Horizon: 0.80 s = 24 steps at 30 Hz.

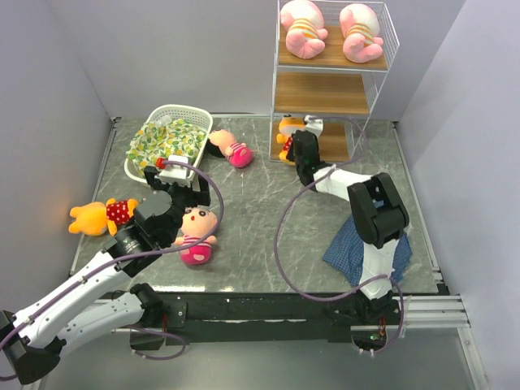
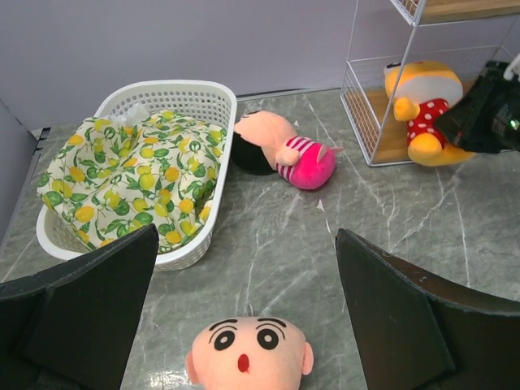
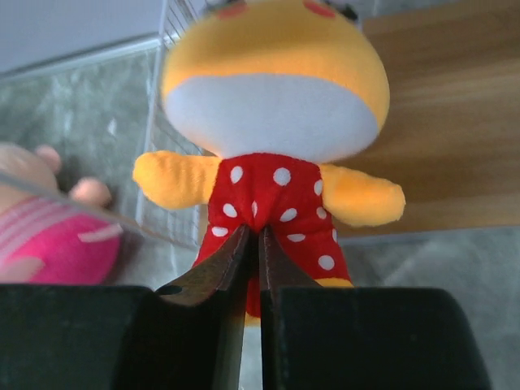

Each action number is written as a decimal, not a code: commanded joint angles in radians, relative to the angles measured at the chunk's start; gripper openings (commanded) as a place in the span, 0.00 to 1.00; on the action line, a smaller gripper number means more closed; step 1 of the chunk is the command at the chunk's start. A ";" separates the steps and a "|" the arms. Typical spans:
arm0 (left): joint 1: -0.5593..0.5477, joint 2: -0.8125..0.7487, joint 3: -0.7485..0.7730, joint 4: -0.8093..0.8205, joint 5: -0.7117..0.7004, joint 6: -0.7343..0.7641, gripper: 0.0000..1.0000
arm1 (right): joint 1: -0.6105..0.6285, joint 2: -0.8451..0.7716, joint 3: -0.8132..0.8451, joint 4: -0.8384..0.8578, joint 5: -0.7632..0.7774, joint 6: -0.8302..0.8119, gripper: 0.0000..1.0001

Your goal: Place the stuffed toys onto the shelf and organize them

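The shelf (image 1: 321,93) stands at the back right, with two pink striped piglets (image 1: 303,31) (image 1: 360,32) on its top board. My right gripper (image 3: 253,231) is shut on the red dotted shirt of an orange-yellow bear (image 3: 272,106) and holds it at the front left of the bottom board (image 1: 288,134). My left gripper (image 2: 247,244) is open and empty, and a pink-clad doll's head (image 2: 249,356) lies just below its fingers. A second doll (image 1: 230,148) lies by the basket. A second bear (image 1: 101,216) lies at the far left.
A white lattice basket (image 1: 183,110) holding green-yellow patterned cloth (image 1: 166,140) stands at the back left. A blue plaid cloth (image 1: 349,248) lies under the right arm near the front. The shelf's wire side (image 2: 361,97) stands beside the held bear. Grey walls enclose the table.
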 commanded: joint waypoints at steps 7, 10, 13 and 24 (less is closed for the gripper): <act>-0.003 0.007 0.026 0.012 0.018 0.012 0.96 | -0.013 0.061 0.195 -0.040 0.004 0.093 0.36; -0.002 0.009 0.022 0.016 0.020 0.012 0.96 | -0.013 0.015 0.150 -0.030 0.010 0.137 0.40; -0.003 0.015 0.025 0.012 0.021 0.012 0.96 | -0.022 -0.036 0.167 -0.189 0.012 0.314 0.41; -0.002 0.023 0.020 0.013 -0.009 0.020 0.96 | -0.020 -0.226 -0.106 -0.293 -0.171 0.954 0.50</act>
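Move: The right hand still has the orange toy by its red dotted shirt, the toy's middle about 2 cm ahead and 3 cm above the fingertips. The bottom shelf's middle lies roughly 8 cm farther ahead, 4 cm right and 9 cm below the hand; the shelf's left front post is some 6 cm left and 2 cm ahead. The striped pink toy lies about 18 cm left, level with the hand, 7 cm lower. From the left hand the bottom shelf is roughly 33 cm ahead, 33 cm right, 28 cm below. Lets go of the orange toy's shirt as the right fingers, just barely parted, spread to nearly half open. The hand first nudges about 3.5 cm forward and slightly up towards the shelf, then draws back some 8 cm, clear of the toy, rolling its left side up about 35 degrees. ##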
